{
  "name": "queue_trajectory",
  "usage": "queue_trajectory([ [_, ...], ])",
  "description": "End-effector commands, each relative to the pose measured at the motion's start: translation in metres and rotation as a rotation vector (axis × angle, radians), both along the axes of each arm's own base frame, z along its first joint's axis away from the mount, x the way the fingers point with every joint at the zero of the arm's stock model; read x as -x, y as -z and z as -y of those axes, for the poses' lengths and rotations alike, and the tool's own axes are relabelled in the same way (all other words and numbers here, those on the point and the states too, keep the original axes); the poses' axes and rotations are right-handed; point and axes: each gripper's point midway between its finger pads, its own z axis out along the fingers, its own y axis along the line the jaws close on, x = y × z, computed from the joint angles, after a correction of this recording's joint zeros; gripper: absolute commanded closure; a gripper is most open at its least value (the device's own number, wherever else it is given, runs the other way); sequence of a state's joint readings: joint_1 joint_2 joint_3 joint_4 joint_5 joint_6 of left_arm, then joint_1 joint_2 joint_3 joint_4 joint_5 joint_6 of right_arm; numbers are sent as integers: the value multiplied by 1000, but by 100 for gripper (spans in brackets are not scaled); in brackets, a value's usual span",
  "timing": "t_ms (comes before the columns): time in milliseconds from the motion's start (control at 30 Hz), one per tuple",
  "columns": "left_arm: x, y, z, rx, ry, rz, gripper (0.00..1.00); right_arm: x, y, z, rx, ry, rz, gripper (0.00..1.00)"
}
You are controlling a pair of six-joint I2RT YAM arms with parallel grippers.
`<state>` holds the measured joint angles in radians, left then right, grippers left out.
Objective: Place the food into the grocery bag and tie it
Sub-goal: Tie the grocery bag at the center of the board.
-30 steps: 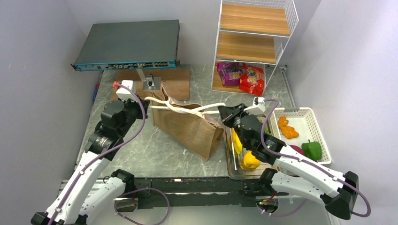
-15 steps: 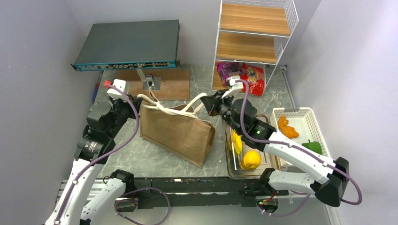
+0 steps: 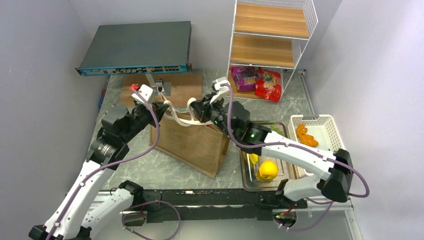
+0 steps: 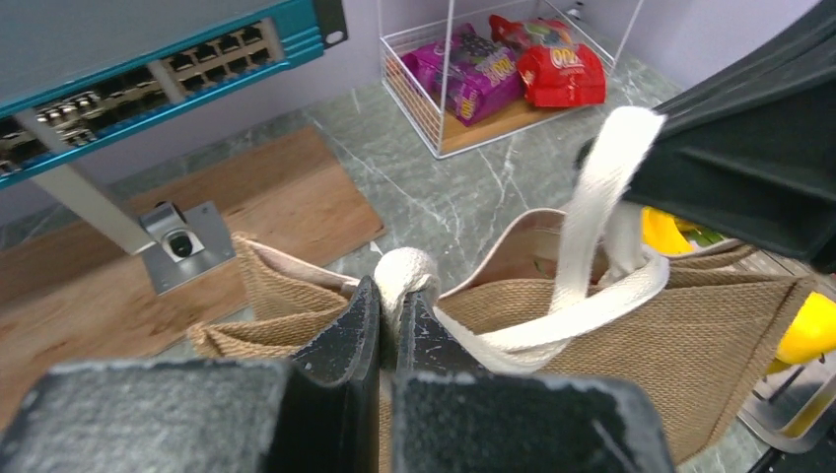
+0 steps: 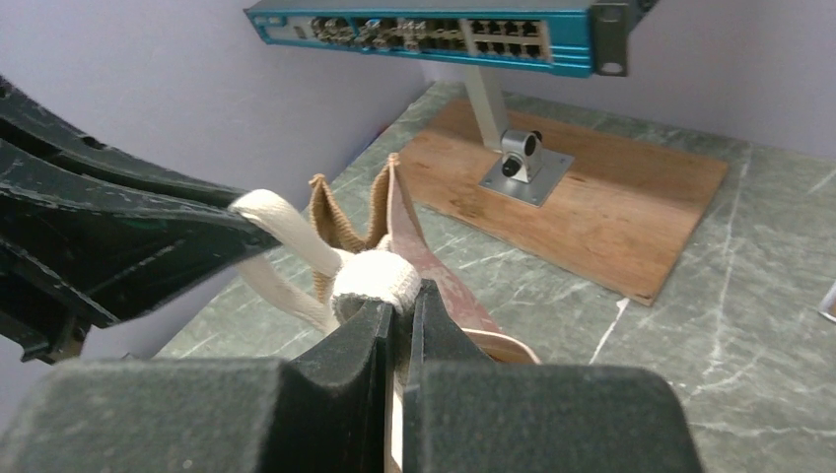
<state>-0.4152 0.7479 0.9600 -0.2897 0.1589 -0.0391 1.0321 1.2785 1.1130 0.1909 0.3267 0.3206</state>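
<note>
The brown grocery bag (image 3: 192, 145) stands mid-table, its two cream handles (image 3: 176, 116) crossing above its mouth. At the bag's left top corner my left gripper (image 3: 162, 108) is shut on one handle (image 4: 409, 272); the strap runs right from the left gripper (image 4: 389, 296) toward the other arm. Close beside it, my right gripper (image 3: 196, 111) is shut on the other handle (image 5: 376, 277), whose folded end bulges above the right gripper (image 5: 399, 301). Food in view: a red snack packet (image 3: 269, 85), a purple one (image 3: 244, 77), a yellow fruit (image 3: 268, 169) and an orange item (image 3: 306, 136).
The packets lie on the bottom shelf of a white wire rack (image 3: 270, 45) at the back. A metal tray (image 3: 247, 172) and a white basket (image 3: 327, 125) sit right of the bag. A network switch (image 3: 137, 47) on a stand rises from a wooden board (image 3: 182, 85) behind.
My right gripper has swung left over the bag with its handle, and the left gripper has moved right; the handles now cross. The bag shifted slightly left and stands straighter.
</note>
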Motion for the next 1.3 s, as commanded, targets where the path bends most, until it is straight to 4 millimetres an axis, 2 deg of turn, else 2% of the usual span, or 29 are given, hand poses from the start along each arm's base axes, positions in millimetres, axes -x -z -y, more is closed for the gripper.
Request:
queue_trajectory([
  [0, 14, -31, 32, 50, 174, 104, 100, 17, -80, -30, -205, -89, 134, 100],
  [133, 12, -20, 35, 44, 183, 83, 100, 25, -72, -54, -202, -131, 121, 100],
  [333, 7, 1, 37, 24, 181, 26, 100, 32, -59, -77, -202, -166, 98, 100],
  [467, 5, 6, 36, 22, 172, 13, 100, 33, -51, -80, -198, -166, 85, 100],
  [567, 1, 7, 27, 18, 110, 12, 100, 31, -49, -70, -210, -128, 76, 100],
  [667, -7, 8, 10, 14, 0, 10, 100, 24, -50, -48, -241, -37, 67, 100],
  [733, -13, 9, -5, 14, -94, 6, 100, 15, -47, -23, -276, 76, 38, 100],
  [833, -20, 10, -35, 14, -269, 1, 100, -3, -29, 37, -356, 366, -61, 100],
  [900, -22, 13, -53, 20, -364, -7, 100, -8, -9, 87, -427, 585, -131, 100],
  [967, -22, 14, -70, 25, -454, -12, 100, -4, 6, 119, -492, 690, -165, 100],
  [1000, -22, 15, -77, 27, -488, -12, 100, -2, 17, 131, -505, 721, -176, 100],
  [1067, -22, 16, -89, 29, -550, -16, 100, 3, 27, 150, -560, 763, -195, 100],
  [1267, -22, 20, -123, 32, -709, -42, 100, 12, 51, 189, -622, 891, -244, 100],
])
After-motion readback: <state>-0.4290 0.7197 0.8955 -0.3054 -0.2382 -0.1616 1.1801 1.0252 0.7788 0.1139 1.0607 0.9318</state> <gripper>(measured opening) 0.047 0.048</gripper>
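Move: Both hands already hold the white handles. The handle crossing lies about 5 cm right of the left hand, 2 cm back and 5 cm below; from the right hand it is some 4 cm left, 2 cm back and 5 cm below. The grocery bag's middle hangs about 7 cm right of the left hand, 2 cm back, 20 cm down. The fruit tray is roughly 27 cm to the right hand's right, 4 cm back, 30 cm down. Still pinching the handle loops, the hands first close in: the right goes about 6.5 cm left and a little down, the left barely right and down. Then they pull apart quickly over the bag's mouth, the right hand some 18 cm to the right and down, swinging clockwise and rolling its left side up; the left hand goes 7 cm left, turning counter-clockwise. ##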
